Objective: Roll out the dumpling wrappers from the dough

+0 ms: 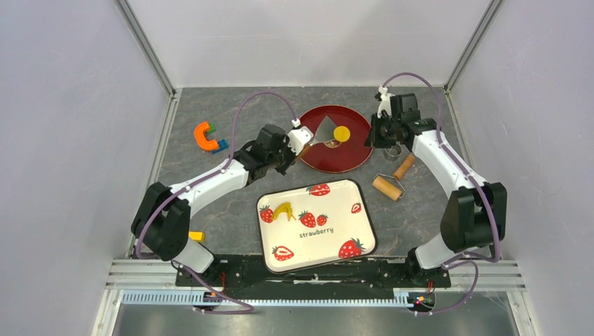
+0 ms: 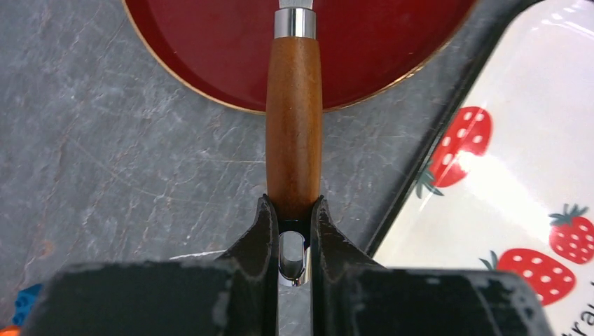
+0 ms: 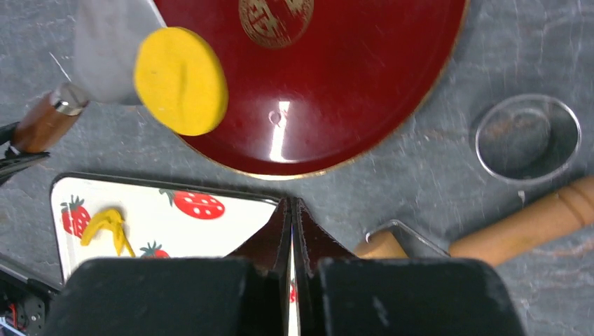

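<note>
One dumpling wrapper (image 1: pixel 342 133), a small flat yellow disc, sits over the red plate (image 1: pixel 350 150) at the tip of a metal scraper blade (image 1: pixel 324 129). In the right wrist view the wrapper (image 3: pixel 181 80) overlaps the blade's (image 3: pixel 105 56) edge and the plate (image 3: pixel 336 84). My left gripper (image 2: pixel 294 203) is shut on the scraper's wooden handle (image 2: pixel 294 119), left of the plate (image 2: pixel 210 49). My right gripper (image 3: pixel 291 203) is shut and empty, just off the plate's right rim. In the top view the left gripper (image 1: pixel 291 149) and right gripper (image 1: pixel 382 131) flank the plate.
A strawberry tray (image 1: pixel 329 241) near the arms holds a curved yellow dough scrap (image 1: pixel 282 210). A wooden roller (image 1: pixel 387 187) with its handle (image 1: pixel 404 166) and a metal ring cutter (image 3: pixel 527 138) lie right of the plate. An orange-and-blue toy (image 1: pixel 206 136) lies at the far left.
</note>
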Controlling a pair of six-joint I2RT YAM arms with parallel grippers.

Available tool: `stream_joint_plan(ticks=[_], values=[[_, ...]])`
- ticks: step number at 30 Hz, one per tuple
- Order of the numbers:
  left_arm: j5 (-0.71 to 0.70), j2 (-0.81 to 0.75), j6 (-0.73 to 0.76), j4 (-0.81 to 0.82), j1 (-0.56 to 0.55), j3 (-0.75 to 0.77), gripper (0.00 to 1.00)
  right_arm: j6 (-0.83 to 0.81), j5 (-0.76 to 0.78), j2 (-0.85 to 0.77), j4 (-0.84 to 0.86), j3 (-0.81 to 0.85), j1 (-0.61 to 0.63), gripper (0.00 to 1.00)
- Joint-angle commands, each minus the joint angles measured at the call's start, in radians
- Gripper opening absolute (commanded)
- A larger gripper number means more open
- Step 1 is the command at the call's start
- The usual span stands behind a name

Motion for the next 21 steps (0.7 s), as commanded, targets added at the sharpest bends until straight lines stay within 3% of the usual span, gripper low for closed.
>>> stream_joint_plan(ticks=[1, 8, 21], values=[[-0.094, 0.042, -0.038, -0.02, 0.013, 0.098, 0.02, 0.022, -0.019, 0.094, 0.026, 0.163, 0.042, 0.0], [-0.125, 0.135, -0.02, -0.066, 0.03, 0.164, 0.02, 0.09, -0.068, 0.258, 0.137, 0.284, 0.116, 0.0], [-0.111, 0.342, -0.003, -0.185, 0.044, 0.36, 0.02, 0.177, -0.075, 0.501, 0.299, 0.365, 0.179, 0.0]])
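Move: The red plate's middle is where the left hand takes the spatula: some 12 cm ahead, 11 cm right and 11 cm below that hand; the wrapper on the blade is about 10 cm ahead, 13 cm right and 5 cm lower. From the right hand the wrapper lies roughly 6 cm ahead, 7 cm left and 6 cm below, the plate's middle 8 cm ahead, 8 cm left and 13 cm down, the round cutter 4 cm ahead, 9 cm right and 12 cm down. The right hand, fingers kept shut, swings left about 12 cm and forward 8 cm across the plate to the wrapper, rising slightly at first and then sinking so that it finishes some 5 cm lower, with its tips beside the blade end. The left hand keeps its pinch on the end of the spatula handle and brings the blade down towards the plate, going about 5 cm forward and 5 cm down while the wrist tips and rolls around 15 degrees. ##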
